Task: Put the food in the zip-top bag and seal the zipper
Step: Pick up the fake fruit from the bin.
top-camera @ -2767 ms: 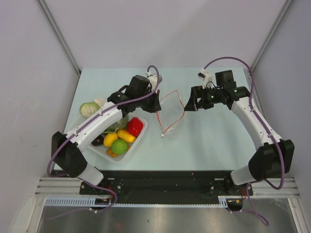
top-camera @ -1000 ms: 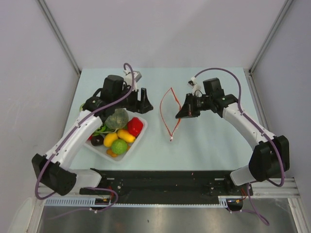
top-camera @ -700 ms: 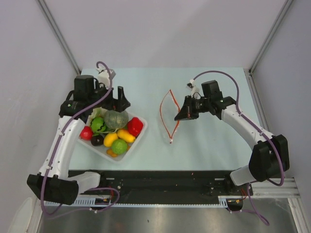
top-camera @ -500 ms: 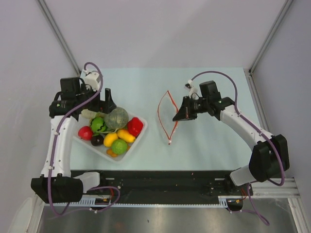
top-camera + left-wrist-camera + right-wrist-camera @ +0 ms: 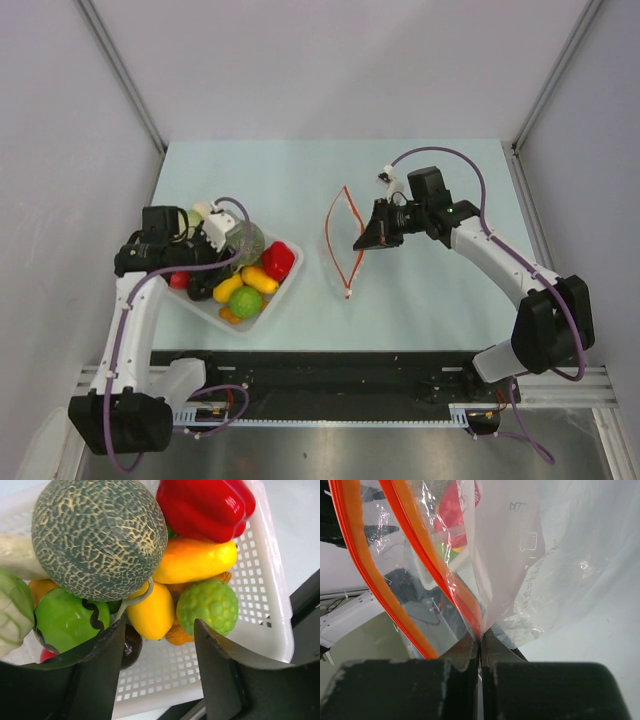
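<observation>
The mottled grey-green ball tops the pile in the white tray; it also shows in the top view. The cabbage head lies at the tray's left. The bright green bumpy fruit sits near the front. My left gripper is open and empty, low over the tray's left side. My right gripper is shut on the rim of the zip-top bag and holds its mouth open. The orange-red zipper gapes.
The tray also holds a red pepper, a yellow lemon, an orange-yellow fruit, a smooth green fruit and a dark one. The tray lies left of the bag. Grey walls enclose the table.
My left arm has swung away from the bag, leftward past the tray, then dropped low at the tray's left side. My right gripper kept hold of the bag and shifted slightly left.
</observation>
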Robot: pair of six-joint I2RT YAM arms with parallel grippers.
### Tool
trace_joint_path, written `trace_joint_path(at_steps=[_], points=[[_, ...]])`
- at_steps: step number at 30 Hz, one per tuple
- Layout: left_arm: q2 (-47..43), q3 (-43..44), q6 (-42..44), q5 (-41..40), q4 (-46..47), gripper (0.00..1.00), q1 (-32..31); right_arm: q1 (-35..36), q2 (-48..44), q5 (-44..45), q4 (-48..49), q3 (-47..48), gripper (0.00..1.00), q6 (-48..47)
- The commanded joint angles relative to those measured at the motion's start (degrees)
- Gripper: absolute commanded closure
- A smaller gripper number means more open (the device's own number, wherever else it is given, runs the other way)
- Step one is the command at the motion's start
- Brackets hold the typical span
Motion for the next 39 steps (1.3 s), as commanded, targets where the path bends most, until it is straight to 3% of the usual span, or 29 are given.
trace_joint_path(at_steps=[1, 3, 8, 18, 23, 27, 39], points=[[-3.5, -5.2, 14.4, 3.5, 2.3, 0.42, 0.7, -0.1, 0.4, 0.6, 0.4, 1.7, 1.00, -0.6], [-4.8, -8.9, 18.3, 3.7, 3.7, 0.50, 1.1, -0.2, 0.4, 0.5, 0.1, 1.7, 1.00, -0.9], [-6.7, -14.5, 34.8, 8.8, 5.9, 0.54, 4.9, -0.3, 0.9, 0.5, -0.1, 1.7, 1.00, -1.1], [-1.6, -18.2, 42.6, 14.9, 16.1, 0.62, 7.1, -1.0, 1.6, -0.1, -0.5, 2.1, 1.00, -0.9], [-1.9, -22.1, 49.4, 15.2, 16.1, 0.65, 7.2, -1.3, 2.1, -0.1, -0.8, 2.4, 1.00, -1.1], [-3.7, -26.0, 46.9, 14.8, 24.4, 0.65, 7.1, -1.6, 2.3, -0.2, -0.9, 2.3, 1.00, -1.1], [-3.5, -30.4, 42.8, 12.7, 34.1, 0.65, 7.2, -1.5, 2.8, -0.9, -0.5, 2.2, 1.00, -0.8]])
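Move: The dark green pumpkin's stem base lies about 4 cm ahead of the left hand, 4 cm to its right and some 12 cm below; the pumpkin's body is about 4 cm farther out than the stem base. The yellow mango sits about level with the hand, 3 cm right and 14 cm down; the small watermelon is 5 cm ahead and 4 cm left. From the right hand the stem base lies about 26 cm left, level fore-and-aft, 14 cm lower. Sink the left gripper about 9 cm into the bin towards the pumpkin's stem, easing back slightly at first, then coming forward some 5 cm from there. Meanwhile turn the hand about 30 degrees clockwise and lift its pointing so the fingers slope flatter, and narrow them partway until the tips straddle the view of the stem, without gripping. Keep the right fingers shut on the bag's edge. ##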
